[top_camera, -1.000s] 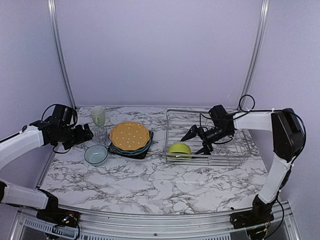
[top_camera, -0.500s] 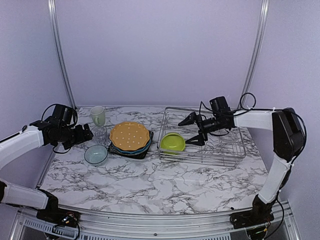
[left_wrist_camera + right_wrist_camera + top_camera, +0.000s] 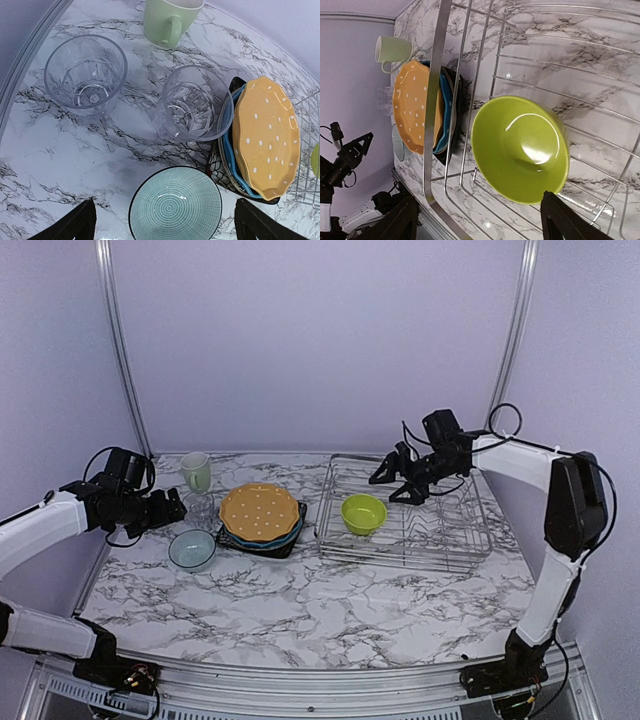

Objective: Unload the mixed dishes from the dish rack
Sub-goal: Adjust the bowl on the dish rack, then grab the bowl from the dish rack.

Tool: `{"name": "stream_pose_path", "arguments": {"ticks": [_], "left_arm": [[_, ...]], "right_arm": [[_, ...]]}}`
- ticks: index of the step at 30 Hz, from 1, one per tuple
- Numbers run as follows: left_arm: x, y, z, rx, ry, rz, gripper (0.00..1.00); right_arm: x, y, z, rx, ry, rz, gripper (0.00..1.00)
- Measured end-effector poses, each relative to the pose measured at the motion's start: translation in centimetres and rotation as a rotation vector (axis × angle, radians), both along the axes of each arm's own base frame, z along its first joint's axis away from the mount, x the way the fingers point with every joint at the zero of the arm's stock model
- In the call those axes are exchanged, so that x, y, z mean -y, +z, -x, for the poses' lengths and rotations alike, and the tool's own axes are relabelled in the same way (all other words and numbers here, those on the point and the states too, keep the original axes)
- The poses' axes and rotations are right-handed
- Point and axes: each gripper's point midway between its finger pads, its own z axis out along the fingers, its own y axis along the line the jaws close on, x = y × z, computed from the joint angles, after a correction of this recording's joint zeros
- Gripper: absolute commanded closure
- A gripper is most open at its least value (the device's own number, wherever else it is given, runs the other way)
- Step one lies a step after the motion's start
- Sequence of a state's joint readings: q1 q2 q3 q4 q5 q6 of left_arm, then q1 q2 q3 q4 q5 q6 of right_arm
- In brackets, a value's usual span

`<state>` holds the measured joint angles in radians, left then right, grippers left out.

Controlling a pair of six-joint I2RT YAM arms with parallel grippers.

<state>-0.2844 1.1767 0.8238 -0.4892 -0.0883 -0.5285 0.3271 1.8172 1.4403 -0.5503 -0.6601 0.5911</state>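
Note:
The lime green bowl (image 3: 363, 513) lies tilted in the left part of the silver dish rack (image 3: 400, 558). My right gripper (image 3: 390, 487) hovers open just behind and above it. In the right wrist view the bowl (image 3: 520, 150) sits between the spread fingers of that gripper (image 3: 480, 222), close to the right one. On the table to the left are the orange dotted plate (image 3: 260, 512) stacked on the blue plate (image 3: 230, 150) and the dark square plate (image 3: 217, 165), the pale green mug (image 3: 197, 472), a clear glass (image 3: 190, 105) and a small bowl (image 3: 192, 549). My left gripper (image 3: 175, 508) (image 3: 165, 227) stands open above that bowl.
A second clear glass (image 3: 85, 75) stands left of the first, near the table's left rail. The rack's tall wire side (image 3: 435, 100) separates the green bowl from the plate stack. Walls close in at the back and on both sides.
My right gripper has risen out of the rack and drawn back. The green bowl has shifted further back in the rack, and the rack has slid slightly left. The left arm has not moved.

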Motion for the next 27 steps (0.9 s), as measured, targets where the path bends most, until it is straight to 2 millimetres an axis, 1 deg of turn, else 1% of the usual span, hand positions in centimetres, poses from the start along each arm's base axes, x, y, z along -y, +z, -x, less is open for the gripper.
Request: {"name": "stream_pose_path", "arguments": {"ticks": [4, 6, 9, 15, 19, 22, 25, 27], "left_arm": [[0.0, 0.0, 0.0, 0.000, -0.003, -0.005, 0.01], [-0.1, 0.0, 0.0, 0.001, -0.004, -0.008, 0.01], [-0.1, 0.0, 0.0, 0.002, -0.005, -0.014, 0.01], [-0.1, 0.2, -0.2, 0.006, -0.005, -0.017, 0.01], [-0.2, 0.6, -0.4, 0.016, -0.001, -0.021, 0.01], [-0.2, 0.6, -0.5, 0.018, -0.001, -0.022, 0.01], [-0.2, 0.9, -0.6, 0.025, -0.002, -0.022, 0.01], [-0.2, 1.1, -0.7, 0.029, -0.001, -0.023, 0.01]], "right_arm": [[1.0, -1.6, -1.5, 0.020, -0.016, 0.116, 0.23], [1.5, -2.2, -2.2, 0.025, -0.025, 0.166, 0.27], [2.1, -2.7, -3.4, 0.051, -0.031, 0.229, 0.31], [2.3, -3.8, -5.5, 0.091, -0.007, 0.331, 0.41], [2.1, -5.6, -5.4, 0.075, 0.034, 0.389, 0.45], [1.6, -7.2, -4.7, 0.053, 0.074, 0.435, 0.48], [1.4, -8.5, -4.0, 0.034, 0.105, 0.472, 0.56], [1.4, -9.1, -3.8, 0.025, 0.118, 0.491, 0.65]]}}
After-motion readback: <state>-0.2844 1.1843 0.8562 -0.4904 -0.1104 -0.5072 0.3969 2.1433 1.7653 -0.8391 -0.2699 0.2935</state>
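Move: The right hand hovers half-open with its fingers slanting left and down, and the green bowl's middle lies about 3 cm ahead, 4 cm to the left and 11 cm below. The dish rack under the bowl has its middle some 10 cm to the right of the bowl and level with it; the plate stack lies about 25 cm to the bowl's left, also level. From the left hand the green bowl is roughly 40 cm to the right, 9 cm ahead and 10 cm below. The right hand first goes forward some 5 cm while sinking and easing a little to its right, then comes slightly back and keeps dropping, about 9 cm down in all, onto the right-hand rim of the green bowl. On the way the wrist turns nearly 30 degrees so that the left-slanting fingers point much more steeply down, and they narrow to under half open with the rim between them, one finger inside the bowl and one outside, not yet shut on it. ##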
